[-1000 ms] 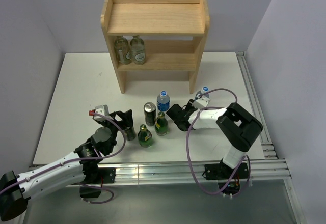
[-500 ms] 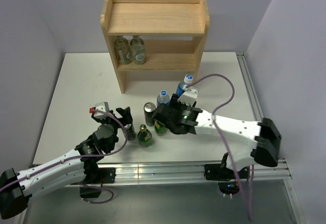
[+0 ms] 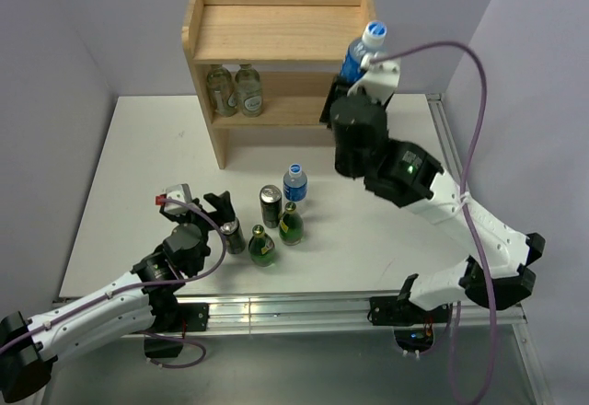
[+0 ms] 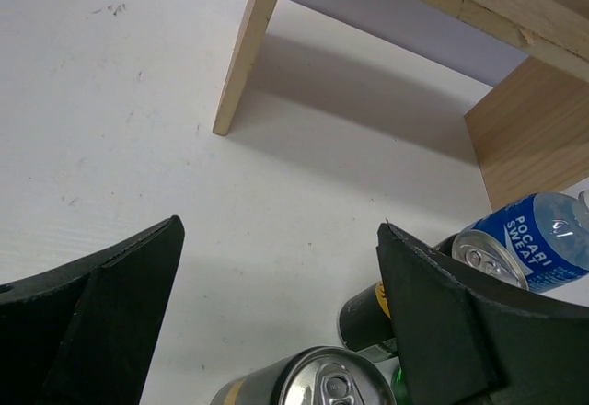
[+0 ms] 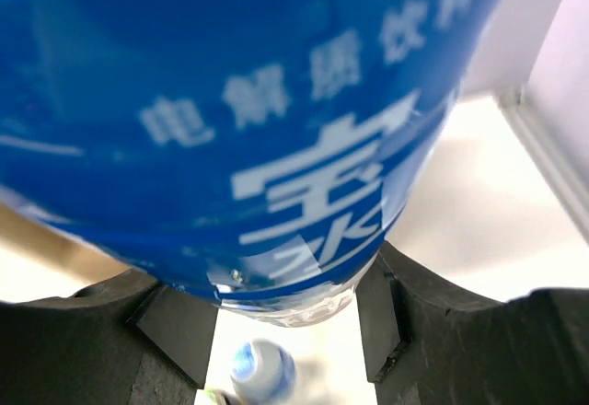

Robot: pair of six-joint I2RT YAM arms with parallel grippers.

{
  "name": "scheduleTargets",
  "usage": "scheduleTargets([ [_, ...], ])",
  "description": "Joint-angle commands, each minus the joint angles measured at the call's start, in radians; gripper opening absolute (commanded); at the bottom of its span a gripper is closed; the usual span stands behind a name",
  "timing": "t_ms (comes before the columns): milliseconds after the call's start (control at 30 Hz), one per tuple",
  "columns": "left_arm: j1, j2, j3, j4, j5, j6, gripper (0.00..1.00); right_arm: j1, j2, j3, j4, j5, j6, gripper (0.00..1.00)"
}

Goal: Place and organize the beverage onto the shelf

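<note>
My right gripper (image 3: 349, 85) is shut on a blue-labelled water bottle (image 3: 359, 55), held high against the right end of the wooden shelf (image 3: 276, 35), level with its top tier. In the right wrist view that bottle (image 5: 230, 120) fills the frame between both fingers (image 5: 386, 313). On the table stand another water bottle (image 3: 294, 184), a dark can (image 3: 271, 204), two green bottles (image 3: 292, 225) (image 3: 263, 246) and a second can (image 3: 234, 237). My left gripper (image 3: 223, 212) is open just behind that can (image 4: 313, 385), holding nothing.
Two pale glass bottles (image 3: 235, 89) stand at the left of the shelf's lower tier. The shelf's left leg (image 4: 253, 46) rises ahead of my left gripper. A metal rail (image 3: 456, 166) runs along the table's right edge.
My right arm has lifted the water bottle off the table, from beside the cluster up to the shelf's top right corner. The left gripper has barely shifted.
</note>
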Motion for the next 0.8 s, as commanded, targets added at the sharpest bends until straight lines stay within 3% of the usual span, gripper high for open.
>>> scheduleTargets([
  [0,0.014,0.001,0.004,0.012,0.010,0.007,0.93,-0.070,0.071,0.200,0.170,-0.009,-0.241,0.00],
  [100,0.025,-0.005,-0.003,0.017,0.017,0.004,0.93,-0.148,0.177,0.431,0.127,-0.057,-0.264,0.00],
  [300,0.046,-0.019,-0.013,0.014,0.029,-0.008,0.93,-0.220,0.369,0.670,0.124,-0.106,-0.336,0.00],
  [767,0.059,-0.013,-0.007,-0.022,0.020,-0.043,0.93,-0.323,0.550,0.797,0.244,-0.148,-0.442,0.00],
])
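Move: The blue water bottle is already in my right hand. Its spot near the right end of the top shelf lies roughly 18 cm ahead, about 2 cm left and some 6 cm lower. The shelf's right side panel is about 14 cm ahead and 7 cm to the right, nearly level. The other blue bottle stands on the table around 10 cm left, 1 cm farther out and 42 cm below. From my left hand, that shelf spot is some 22 cm ahead, 25 cm right and 20 cm up. Keeping my right grip on the bottle, I carry it forward about 15 cm, in over the right part of the top shelf. I lift it close to 9 cm to clear the board, then ease down 4 or 5 cm, rolling the wrist some 15 degrees so the bottle's top swings left. ##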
